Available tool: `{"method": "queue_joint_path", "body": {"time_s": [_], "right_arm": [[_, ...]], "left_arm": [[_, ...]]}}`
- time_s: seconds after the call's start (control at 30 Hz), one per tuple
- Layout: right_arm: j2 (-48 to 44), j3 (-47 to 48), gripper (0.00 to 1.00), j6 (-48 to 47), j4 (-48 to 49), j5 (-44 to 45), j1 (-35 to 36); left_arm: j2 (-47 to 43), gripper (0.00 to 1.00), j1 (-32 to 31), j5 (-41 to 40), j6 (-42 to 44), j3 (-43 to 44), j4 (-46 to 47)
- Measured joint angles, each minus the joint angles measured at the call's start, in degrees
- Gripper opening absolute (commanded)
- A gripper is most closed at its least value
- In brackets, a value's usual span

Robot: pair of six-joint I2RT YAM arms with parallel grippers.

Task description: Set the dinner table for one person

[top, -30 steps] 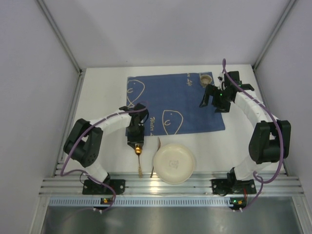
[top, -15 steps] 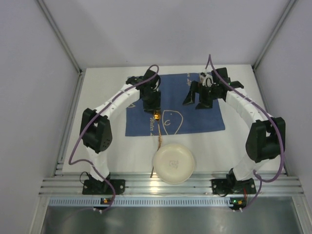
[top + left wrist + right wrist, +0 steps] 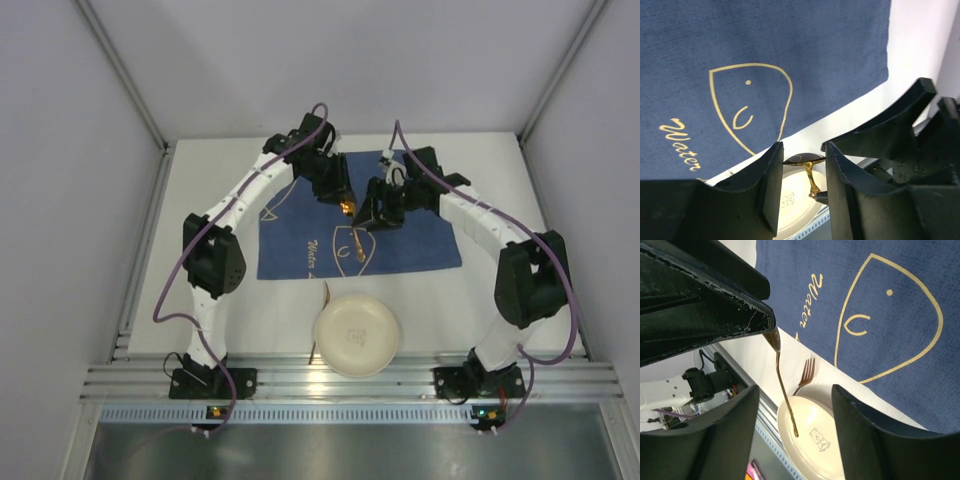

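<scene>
My left gripper (image 3: 347,205) is shut on the bowl of a gold spoon (image 3: 357,238) and holds it above the blue fish cloth (image 3: 300,225), handle hanging down. In the left wrist view the fingertips (image 3: 775,165) pinch the spoon bowl (image 3: 805,159). My right gripper (image 3: 376,212) is open and empty, close beside the left one. In the right wrist view (image 3: 795,390) the spoon (image 3: 783,385) hangs between its spread fingers. A cream plate (image 3: 357,335) sits on the white dinner table (image 3: 210,190) near the front, with a gold fork (image 3: 325,296) at its left edge.
The ribbed aluminium rail (image 3: 350,385) runs along the near table edge. Grey walls close in the left, back and right sides. The right arm (image 3: 470,205) crosses the cloth's back right corner and covers what lies there.
My left arm has carried the spoon from the front left of the table up over the cloth to its back middle. My right gripper has moved left from the back right corner to beside it.
</scene>
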Motion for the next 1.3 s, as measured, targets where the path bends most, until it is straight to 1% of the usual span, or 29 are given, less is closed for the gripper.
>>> {"method": "queue_joint_path", "body": {"time_s": [0.07,0.1,0.2,0.23,0.3,0.33,0.47,0.5,0.53,0.6,0.63,0.67,0.77,0.87,0.93,1.0,1.07,1.1,1.17,1.3], "right_arm": [[0.3,0.0,0.51,0.1,0.2,0.0,0.1],[0.6,0.0,0.49,0.1,0.4,0.1,0.3],[1.3,0.0,0.37,0.1,0.8,0.3,0.7],[1.5,0.0,0.27,0.1,0.9,0.3,0.8],[1.6,0.0,0.15,0.0,1.1,0.3,0.9],[1.6,0.0,0.01,-0.1,1.2,0.4,0.9],[1.6,0.4,0.0,-0.3,1.8,-0.2,1.5],[1.6,0.4,0.0,-0.3,1.8,0.1,1.5],[1.6,0.4,0.0,-0.3,1.8,0.3,1.5],[1.6,0.4,0.0,-0.3,1.8,0.5,1.5],[1.6,0.4,0.0,-0.3,1.8,0.7,1.5],[1.6,0.4,0.0,-0.4,1.7,1.0,1.4],[1.6,0.4,0.0,-1.7,1.0,2.9,0.6],[2.1,0.9,0.0,-4.0,-1.5,5.5,-0.6],[3.6,2.1,0.0,-5.4,-2.9,7.2,-2.0],[6.3,4.2,0.0,-6.8,-4.1,8.6,-4.0],[9.0,6.1,0.0,-7.8,-4.6,9.6,-5.5],[10.9,7.3,0.0,-8.1,-5.0,10.5,-6.4],[13.7,9.2,0.0,-8.3,-5.6,11.6,-7.6],[18.6,12.7,0.0,-8.3,-6.4,13.5,-9.5]], "left_arm": [[0.0,0.0,0.0,1.3,-1.0,0.0,0.9],[0.0,0.0,0.0,2.0,-1.5,0.0,1.4],[0.0,0.0,0.0,3.4,-2.7,0.0,2.5],[0.0,0.0,0.0,3.8,-3.0,0.0,2.8],[0.1,0.0,0.0,4.3,-3.7,0.0,3.6],[0.1,0.0,0.0,4.5,-3.9,0.0,3.9],[1.0,0.0,0.0,4.3,-4.0,0.0,5.1],[1.1,0.14,0.0,4.5,-4.0,0.0,5.0],[1.2,0.24,0.0,4.6,-4.1,0.0,5.1],[1.2,0.5,0.0,4.3,-4.1,0.0,5.1],[1.2,0.87,0.0,3.8,-3.9,0.0,5.0],[1.2,0.98,0.0,3.2,-3.4,0.0,4.8],[0.7,0.98,0.5,0.4,-3.7,-2.0,3.8],[-1.9,0.98,3.8,0.1,-3.8,-9.6,4.9],[-4.8,0.98,8.5,-0.5,-3.4,-16.5,4.5],[-6.8,0.98,13.1,-1.4,-2.5,-20.7,4.2],[-8.6,0.98,17.3,-2.9,-1.4,-23.6,3.5],[-9.4,0.98,18.5,-3.5,-0.9,-24.4,3.1],[-11.7,0.98,19.4,-4.4,0.0,-27.0,3.2],[-17.1,0.98,17.9,-4.1,0.7,-33.9,3.7]]}}
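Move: The spoon, its bowl still pinched by the left fingers, slants down and back; its middle is about 6 cm back, 2 cm right and 4 cm below the left hand. From the half-open right hand that middle lies some 2 cm back, 2 cm left and 2 cm down. About 15 cm below the right hand are the blue placemat's centre, 8 cm ahead and 1 cm left, the plate, 22 cm back and 1 cm left, and the fork, 18 cm back and 10 cm left. Closing almost in place, the right fingers pinch the spoon near its neck while the left hand eases about 2 cm right, still holding the bowl. The left fingers then open wide and that hand pulls away left and down, turning counter-clockwise some 20 degrees. The right hand keeps its hold and carries the spoon right, forward and down, roughly 9 cm each way, over the placemat's right part. ##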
